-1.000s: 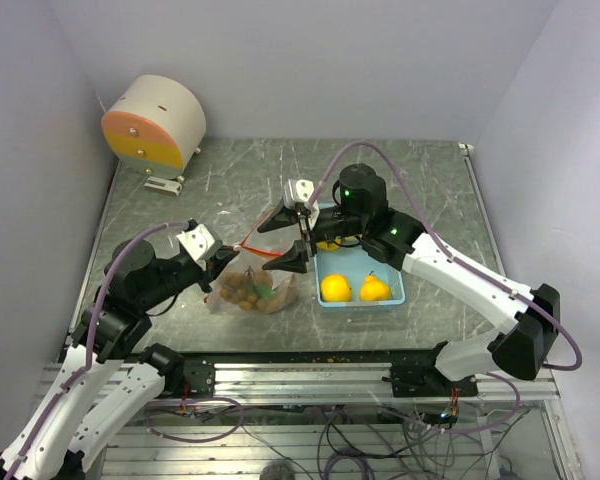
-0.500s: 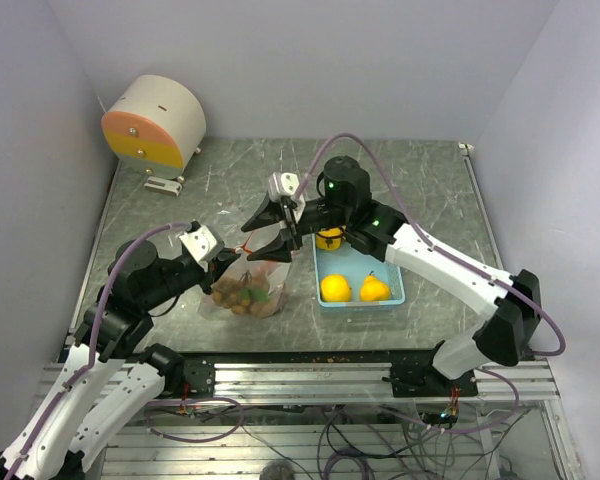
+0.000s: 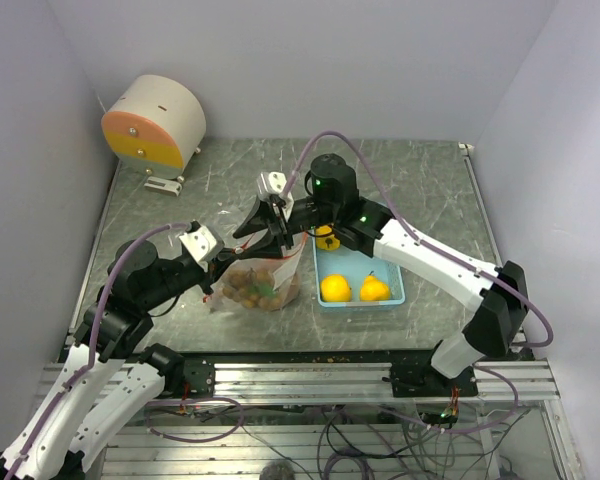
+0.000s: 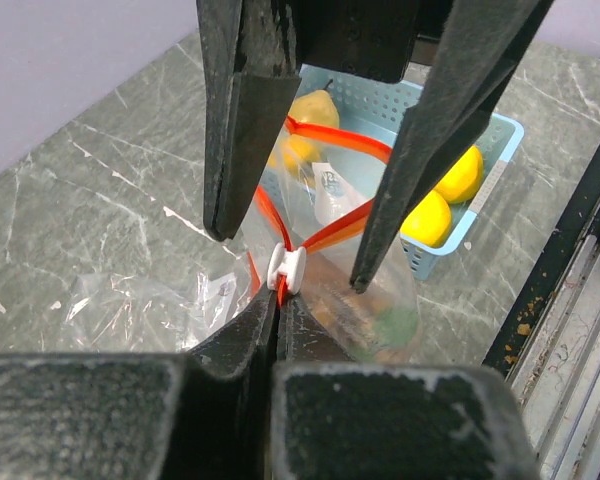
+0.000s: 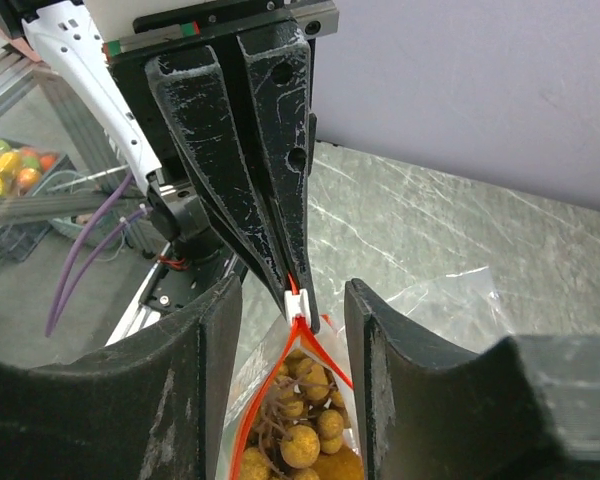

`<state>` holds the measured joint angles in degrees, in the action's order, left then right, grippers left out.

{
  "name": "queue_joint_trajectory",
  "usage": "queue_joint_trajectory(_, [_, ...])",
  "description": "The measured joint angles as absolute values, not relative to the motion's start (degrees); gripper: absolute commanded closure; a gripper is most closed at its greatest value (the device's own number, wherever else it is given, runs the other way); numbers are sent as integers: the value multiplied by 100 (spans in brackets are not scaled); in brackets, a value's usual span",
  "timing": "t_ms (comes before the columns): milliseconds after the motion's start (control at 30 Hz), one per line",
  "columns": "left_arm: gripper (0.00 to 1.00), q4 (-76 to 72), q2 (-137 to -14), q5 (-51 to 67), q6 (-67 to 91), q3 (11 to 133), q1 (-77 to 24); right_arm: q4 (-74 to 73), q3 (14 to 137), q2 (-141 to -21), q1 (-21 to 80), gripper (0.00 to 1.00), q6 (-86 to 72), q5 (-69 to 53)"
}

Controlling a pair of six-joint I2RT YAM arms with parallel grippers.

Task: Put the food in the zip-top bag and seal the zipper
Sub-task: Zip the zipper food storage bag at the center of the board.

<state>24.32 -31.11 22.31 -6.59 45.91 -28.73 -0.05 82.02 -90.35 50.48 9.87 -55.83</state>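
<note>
The clear zip-top bag (image 3: 262, 287) with a red zipper lies between the arms. It holds a cluster of small brown balls (image 5: 302, 440) and something green. My left gripper (image 4: 278, 296) is shut on the zipper's end, just behind the white slider (image 4: 286, 272). My right gripper (image 5: 292, 300) is open, with one finger on each side of the slider (image 5: 296, 303), not touching it. The bag mouth beyond the slider gapes open. Two yellow fruits (image 3: 335, 288) (image 3: 374, 289) lie in the light blue tray (image 3: 398, 297), and a third fruit (image 3: 327, 238) is partly hidden under the right arm.
A round cream and orange device (image 3: 155, 125) stands at the back left corner. A crumpled sheet of clear plastic (image 4: 140, 305) lies on the grey marbled table to the left of the bag. The metal rail (image 3: 310, 375) runs along the near edge.
My right gripper has shifted slightly left beside the bag's slider, and its jaws have narrowed. The left gripper has kept its hold, and the bag has shifted slightly.
</note>
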Motion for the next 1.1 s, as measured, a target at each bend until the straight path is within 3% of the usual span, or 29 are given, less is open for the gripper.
queue_joint_trajectory(433, [93, 2434, -3068, 2231, -659, 4591, -2873, -121, 8294, -9264, 5063, 71, 989, -5612])
queue_joint_trajectory(567, [93, 2462, -3068, 2228, -659, 4591, -2873, -161, 8294, -9288, 5063, 88, 989, -5594])
queue_joint_trajectory(733, [93, 2512, -3048, 2200, -659, 4591, -2871, -281, 8337, -9306, 5065, 100, 978, -5581])
queue_joint_trajectory(1100, [93, 2620, -2971, 2053, -582, 4591, -2871, -574, 8364, -9292, 5116, 100, 1181, -5201])
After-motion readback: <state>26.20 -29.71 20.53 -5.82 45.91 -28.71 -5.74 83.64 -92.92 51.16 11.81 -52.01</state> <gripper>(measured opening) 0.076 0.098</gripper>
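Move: The white slider of the zipper bag stands up between the right hand's parted fingertips, about 2 cm below that hand's point, 1 cm to its left and level with it fore and aft. From the left hand it is some 1 cm ahead, 2 cm right and level in height. The food in the bag lies roughly 20 cm below the right hand, 4 cm right and level fore and aft; the yellow fruit is 22 cm right, 4 cm ahead, 25 cm below. The slider is taken by the right hand, which sinks about 2.5 cm over it, edging roughly 1 cm forward towards the end, while its half-open fingers close from both sides until they pinch it. The left hand all but stays in place, still pinching the red zipper's end right beside the slider. ##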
